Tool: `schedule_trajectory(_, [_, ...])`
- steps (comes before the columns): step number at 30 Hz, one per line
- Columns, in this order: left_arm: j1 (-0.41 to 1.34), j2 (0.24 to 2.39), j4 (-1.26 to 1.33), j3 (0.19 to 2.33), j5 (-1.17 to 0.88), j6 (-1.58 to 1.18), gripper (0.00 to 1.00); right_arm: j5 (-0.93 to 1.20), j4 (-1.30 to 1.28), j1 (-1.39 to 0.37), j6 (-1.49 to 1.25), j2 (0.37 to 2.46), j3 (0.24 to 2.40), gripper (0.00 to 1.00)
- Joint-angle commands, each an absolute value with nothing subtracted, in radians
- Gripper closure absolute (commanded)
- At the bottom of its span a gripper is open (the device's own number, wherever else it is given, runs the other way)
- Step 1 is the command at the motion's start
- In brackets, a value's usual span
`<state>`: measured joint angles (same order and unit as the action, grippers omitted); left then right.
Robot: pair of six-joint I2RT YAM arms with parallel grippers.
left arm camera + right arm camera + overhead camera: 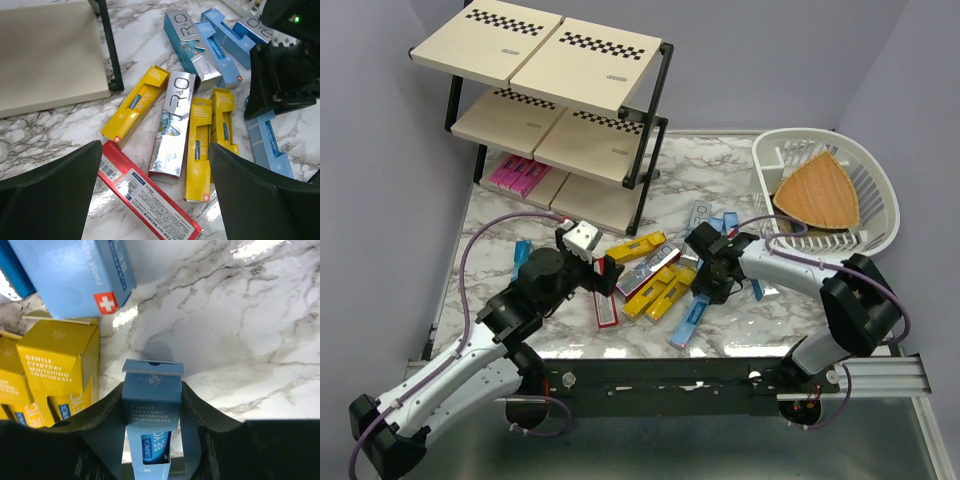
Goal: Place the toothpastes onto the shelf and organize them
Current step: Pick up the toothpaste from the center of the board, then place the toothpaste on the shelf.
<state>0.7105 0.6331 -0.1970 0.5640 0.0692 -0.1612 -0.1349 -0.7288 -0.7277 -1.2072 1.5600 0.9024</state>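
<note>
The shelf (535,105) stands at the back left, with pink toothpastes (518,175) on its lowest board. Loose toothpastes lie mid-table: a red one (147,197), a silver one (172,125), yellow ones (197,150) and teal and blue ones (192,42). My left gripper (603,272) hangs open above the red and silver boxes, touching neither. My right gripper (152,387) is shut on a light blue toothpaste (150,415), its fingers pressed to both long sides. That box (688,322) lies low over the marble to the right of the pile.
A white plastic basket (820,135) at the back right holds a wedge-shaped wooden board (818,195). A stray blue box (522,253) lies left of my left arm. The shelf's black leg (111,50) stands close behind the pile. Purple walls enclose the table.
</note>
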Motion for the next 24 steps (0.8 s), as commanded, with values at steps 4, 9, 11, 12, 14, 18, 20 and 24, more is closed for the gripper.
schedule_trajectory(4, [0.973, 0.686, -0.238, 0.621, 0.227, -0.156, 0.01, -0.158, -0.856, -0.736, -1.238, 1.431, 0.986, 0.72])
schedule_trajectory(9, [1.201, 0.787, -0.184, 0.638, 0.386, -0.121, 0.01, -0.143, -0.897, -0.735, -1.249, 1.394, 1.037, 0.72])
schedule_trajectory(11, [1.323, 0.830, -0.167, 0.647, 0.452, -0.091, 0.01, -0.140, -0.907, -0.736, -1.256, 1.385, 1.049, 0.72])
schedule_trajectory(12, [1.357, 0.872, -0.149, 0.653, 0.480, -0.072, 0.01, -0.143, -0.910, -0.735, -1.258, 1.382, 1.055, 0.72])
schedule_trajectory(14, [1.419, 0.916, -0.134, 0.664, 0.549, -0.038, 0.01, -0.144, -0.910, -0.735, -1.258, 1.373, 1.072, 0.72])
schedule_trajectory(18, [1.520, 1.006, -0.103, 0.678, 0.587, -0.041, 0.01, -0.152, -0.925, -0.735, -1.258, 1.371, 1.100, 0.72])
schedule_trajectory(20, [1.543, 1.023, -0.092, 0.681, 0.609, -0.066, 0.01, -0.156, -0.927, -0.735, -1.261, 1.370, 1.108, 0.72])
schedule_trajectory(24, [1.586, 1.087, -0.051, 0.676, 0.623, -0.109, 0.01, -0.150, -0.914, -0.735, -1.267, 1.367, 1.120, 0.72])
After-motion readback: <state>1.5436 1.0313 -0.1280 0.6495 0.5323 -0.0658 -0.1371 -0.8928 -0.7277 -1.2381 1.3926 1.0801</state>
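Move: The blue toothpaste lies in the right gripper, held by its far end, its middle about 6 cm back and 3 cm left of that hand, at roughly its height. From the left hand that middle is some 18 cm right, 7 cm back and 19 cm down. The yellow pair stands about 10 cm right and 2 cm back of the left hand, the silver R&O box 8 cm right and 3 cm ahead, the red box 2 cm left and 2 cm back, all on the table. Keep the right grip shut on the blue toothpaste's far end and lift it off the table, about 9 cm nearly straight up. Meanwhile sweep the open left gripper back and to the right, some 18 cm in all and sinking 5 cm, towards the box's free near end, swinging clockwise about 25 degrees and rolling its left side up; don't close it yet. ##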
